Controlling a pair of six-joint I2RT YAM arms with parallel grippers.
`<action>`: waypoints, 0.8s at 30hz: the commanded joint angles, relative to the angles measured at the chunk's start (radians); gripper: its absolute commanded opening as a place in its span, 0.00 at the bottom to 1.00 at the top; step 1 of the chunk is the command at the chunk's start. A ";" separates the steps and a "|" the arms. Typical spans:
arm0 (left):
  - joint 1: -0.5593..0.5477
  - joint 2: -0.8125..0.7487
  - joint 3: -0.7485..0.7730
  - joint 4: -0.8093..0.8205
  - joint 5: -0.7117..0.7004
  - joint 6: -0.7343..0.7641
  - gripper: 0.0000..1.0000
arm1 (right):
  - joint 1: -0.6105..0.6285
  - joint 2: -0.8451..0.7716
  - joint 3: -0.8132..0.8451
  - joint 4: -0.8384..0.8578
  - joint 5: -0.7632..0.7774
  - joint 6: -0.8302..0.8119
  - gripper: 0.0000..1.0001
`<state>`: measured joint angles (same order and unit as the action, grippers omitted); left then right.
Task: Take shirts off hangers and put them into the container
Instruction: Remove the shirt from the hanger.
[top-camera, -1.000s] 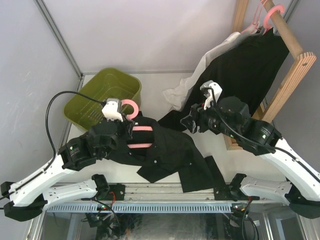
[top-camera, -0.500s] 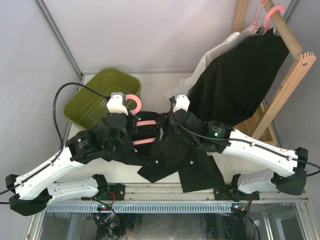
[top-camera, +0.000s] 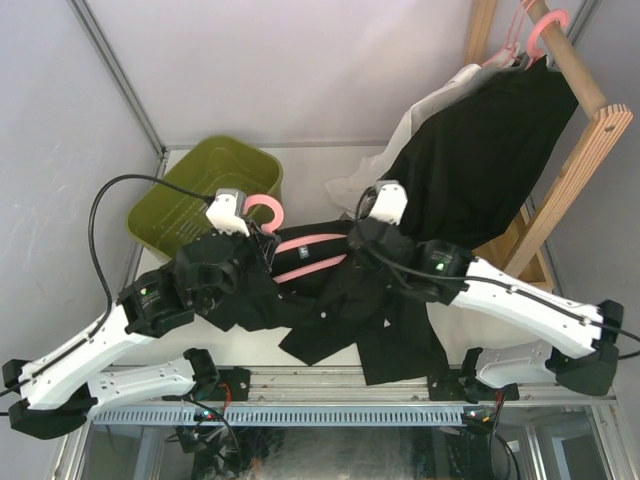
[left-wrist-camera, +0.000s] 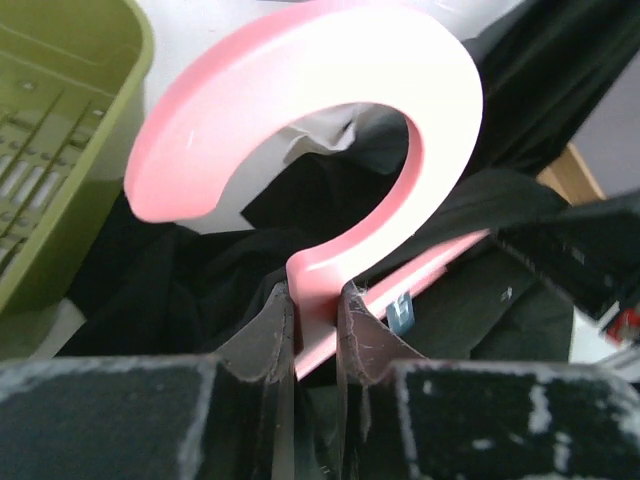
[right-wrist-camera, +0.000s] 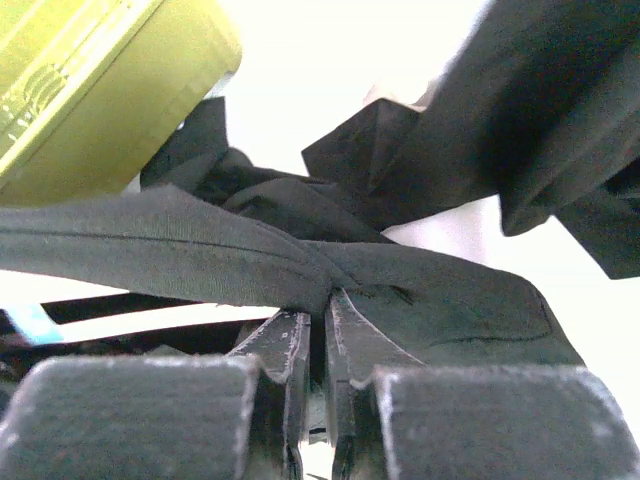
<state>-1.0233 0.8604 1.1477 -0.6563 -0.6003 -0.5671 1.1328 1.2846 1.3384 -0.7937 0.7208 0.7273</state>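
Note:
A black shirt (top-camera: 340, 310) lies on the table, still on a pink hanger (top-camera: 305, 245). My left gripper (top-camera: 255, 232) is shut on the hanger's neck just below the curved hook (left-wrist-camera: 330, 90), the pink plastic pinched between both fingers (left-wrist-camera: 268, 330). My right gripper (top-camera: 352, 243) is shut on a taut fold of the black shirt (right-wrist-camera: 180, 250) beside the hanger's right shoulder. The olive-green container (top-camera: 200, 190) stands at the back left, behind my left gripper (left-wrist-camera: 315, 300), and shows no shirt inside.
At the right stands a wooden rack with a pole (top-camera: 582, 82). From it hang a black shirt (top-camera: 480, 150) and a white one (top-camera: 400, 135) on pink hangers (top-camera: 545, 30). The white shirt's hem trails on the table. Grey walls enclose the table.
My right arm came down and closed on the black shirt next to the hanger. The hanger's right end has risen a little.

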 joint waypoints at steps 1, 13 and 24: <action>0.003 -0.098 -0.058 0.059 0.064 0.129 0.00 | -0.164 -0.116 -0.025 -0.041 -0.010 -0.068 0.00; 0.004 -0.122 -0.040 0.040 0.168 0.291 0.00 | -0.443 -0.151 -0.040 -0.082 -0.405 -0.136 0.04; 0.005 -0.129 0.006 0.033 0.365 0.414 0.00 | -0.498 -0.199 -0.031 -0.077 -0.372 -0.344 0.00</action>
<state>-1.0313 0.7677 1.0836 -0.5480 -0.2619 -0.2646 0.6586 1.0954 1.2877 -0.8154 0.0700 0.5095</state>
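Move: The pink hanger's bars, with the black shirt still partly on them, lie between the hands: their middle is about 8 cm right of the left hand, 1 cm back and 3 cm lower, and some 6 cm left of the right hand, 2 cm back and 2 cm below. The container stands roughly 16 cm left of the left hand, 12 cm ahead and 12 cm down. The hanging black shirt is about 20 cm right of the right hand, 13 cm ahead and slightly above. The black shirt's edge, already pinched in the shut right fingers, is pulled about 6 cm to the right, a little forward at first, off towards the hanger's right end, that wrist tilting slightly. The left hand keeps its hold at the base of the hook while moving some 5 cm back and right and turning about 25 degrees clockwise. ##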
